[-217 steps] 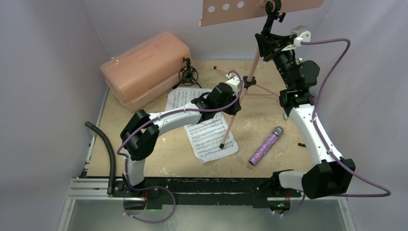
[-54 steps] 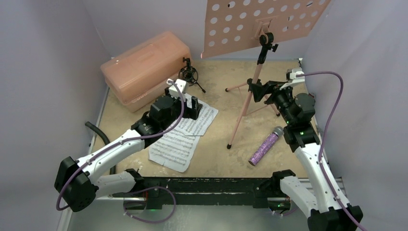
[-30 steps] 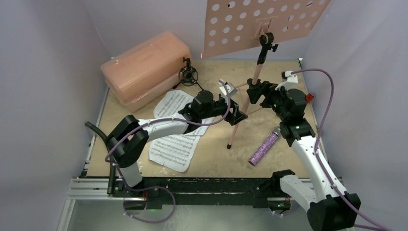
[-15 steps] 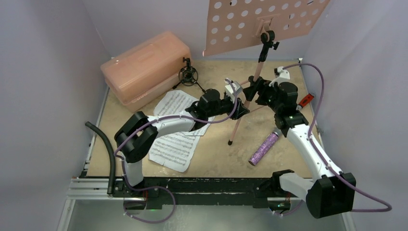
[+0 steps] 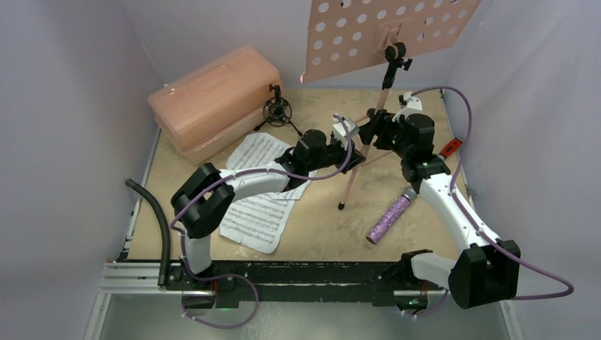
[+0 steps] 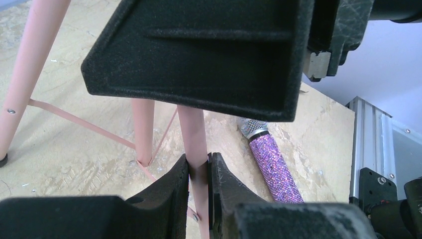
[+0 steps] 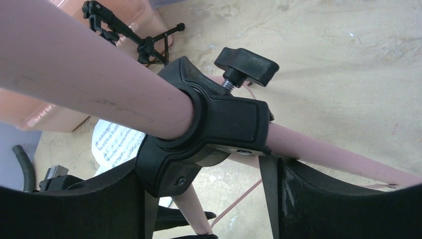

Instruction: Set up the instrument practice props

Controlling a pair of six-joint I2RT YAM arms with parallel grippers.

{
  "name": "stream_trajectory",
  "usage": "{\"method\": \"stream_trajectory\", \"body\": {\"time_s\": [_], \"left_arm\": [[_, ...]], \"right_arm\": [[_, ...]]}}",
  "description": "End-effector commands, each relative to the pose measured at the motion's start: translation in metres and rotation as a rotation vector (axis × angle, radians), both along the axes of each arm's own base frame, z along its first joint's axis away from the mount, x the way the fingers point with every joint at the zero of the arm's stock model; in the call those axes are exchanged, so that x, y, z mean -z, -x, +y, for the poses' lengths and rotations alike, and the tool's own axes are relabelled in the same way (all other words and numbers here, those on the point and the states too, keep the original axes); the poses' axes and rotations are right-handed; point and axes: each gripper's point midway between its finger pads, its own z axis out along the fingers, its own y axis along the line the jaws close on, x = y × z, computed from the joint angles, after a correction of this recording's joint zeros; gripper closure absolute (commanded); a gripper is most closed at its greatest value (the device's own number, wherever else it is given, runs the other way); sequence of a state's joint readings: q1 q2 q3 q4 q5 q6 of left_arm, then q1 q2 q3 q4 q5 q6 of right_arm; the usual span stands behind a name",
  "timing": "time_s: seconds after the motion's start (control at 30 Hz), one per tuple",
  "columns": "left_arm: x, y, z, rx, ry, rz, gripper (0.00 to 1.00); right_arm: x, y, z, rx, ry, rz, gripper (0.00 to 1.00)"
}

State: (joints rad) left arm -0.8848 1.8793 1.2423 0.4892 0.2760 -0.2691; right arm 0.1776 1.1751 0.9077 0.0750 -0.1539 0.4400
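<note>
The pink music stand [image 5: 390,32] is upright at the back, its perforated desk high up. My left gripper [image 5: 352,157] is shut on its thin front leg [image 6: 198,149], a pad on each side. My right gripper [image 5: 375,132] sits wide around the black tripod hub [image 7: 209,124], and both fingers meet its sides. Two white sheet-music pages [image 5: 264,195] lie flat under the left arm. The glittery purple microphone [image 5: 390,216] lies to the right of the front leg, also in the left wrist view [image 6: 272,167]. The black mini tripod [image 5: 278,111] stands by the case.
A big pink plastic case [image 5: 212,95] fills the back left. A black hose [image 5: 159,219] curves along the left edge. A red-handled tool [image 5: 451,147] lies by the right wall. The walls stand close on three sides.
My left gripper has reached the front leg and closed on it. The right gripper tightened on the hub and shifted slightly back, and the stand's front foot moved back with it.
</note>
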Motion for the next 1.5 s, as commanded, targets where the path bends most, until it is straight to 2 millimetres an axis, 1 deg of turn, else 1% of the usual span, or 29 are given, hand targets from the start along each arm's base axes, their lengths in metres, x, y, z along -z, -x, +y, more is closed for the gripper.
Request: {"method": "stream_trajectory", "body": {"time_s": [0.0, 0.13, 0.33, 0.5, 0.63, 0.7, 0.9, 1.0, 1.07, 1.3, 1.47], "left_arm": [[-0.021, 0.016, -0.015, 0.061, 0.040, -0.040, 1.00], [-0.022, 0.020, -0.020, 0.067, 0.050, -0.036, 1.00], [-0.029, 0.025, -0.029, 0.064, 0.078, -0.030, 1.00], [-0.025, 0.029, -0.038, 0.068, 0.086, -0.008, 1.00], [-0.025, 0.031, -0.043, 0.064, 0.095, 0.001, 1.00], [-0.028, 0.032, -0.045, 0.064, 0.102, -0.002, 1.00], [-0.032, 0.030, -0.052, 0.056, 0.114, -0.009, 1.00], [-0.032, 0.032, -0.056, 0.058, 0.112, -0.008, 1.00], [-0.031, 0.033, -0.057, 0.056, 0.109, -0.005, 1.00], [-0.027, 0.036, -0.055, 0.048, 0.097, 0.000, 1.00], [-0.030, 0.038, -0.055, 0.049, 0.101, -0.010, 1.00]], "right_arm": [[-0.052, -0.015, 0.000, -0.012, 0.019, -0.184, 0.34], [-0.047, -0.014, 0.003, -0.048, 0.043, -0.186, 0.48], [-0.044, -0.014, 0.005, -0.082, 0.096, -0.208, 0.65], [-0.044, -0.015, 0.009, -0.121, 0.121, -0.234, 0.70], [-0.045, -0.015, 0.016, -0.171, 0.132, -0.259, 0.79], [-0.045, -0.014, 0.019, -0.200, 0.137, -0.271, 0.84], [-0.046, -0.010, 0.032, -0.286, 0.137, -0.315, 0.91], [-0.047, -0.009, 0.037, -0.326, 0.142, -0.337, 0.98], [-0.047, -0.009, 0.039, -0.336, 0.140, -0.337, 1.00], [-0.041, -0.003, 0.044, -0.384, 0.139, -0.333, 1.00], [-0.039, 0.003, 0.048, -0.426, 0.149, -0.342, 1.00]]}}
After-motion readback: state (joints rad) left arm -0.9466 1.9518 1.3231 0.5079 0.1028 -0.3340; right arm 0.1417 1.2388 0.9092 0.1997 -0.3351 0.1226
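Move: The left hand already holds the stand's near leg between its fingers; that leg's foot is about 14 cm back, 4 cm left and 19 cm below, the microphone roughly 17 cm back and 12 cm right, and the sheet music some 10 cm back and 28 cm left, both on the table. The right hand goes for the stand's black collar, just 2 cm ahead, 1 cm left and 1 cm above, its open fingers already flanking it. Keeping its pinch on the near leg, the left hand carries the leg about 2.5 cm to the right, creeping forward a little at the end and yawing some 5 to 10 degrees counter-clockwise, so the leg swings round the near side of the stand. Meanwhile the right hand steadily closes its fingers further around the collar and leg tops, its gripper effort rising, while it eases forward about 1.5 cm and the wrist rolls left side down by some 15 degrees, tipping up and turning counter-clockwise by about 10 degrees each. ##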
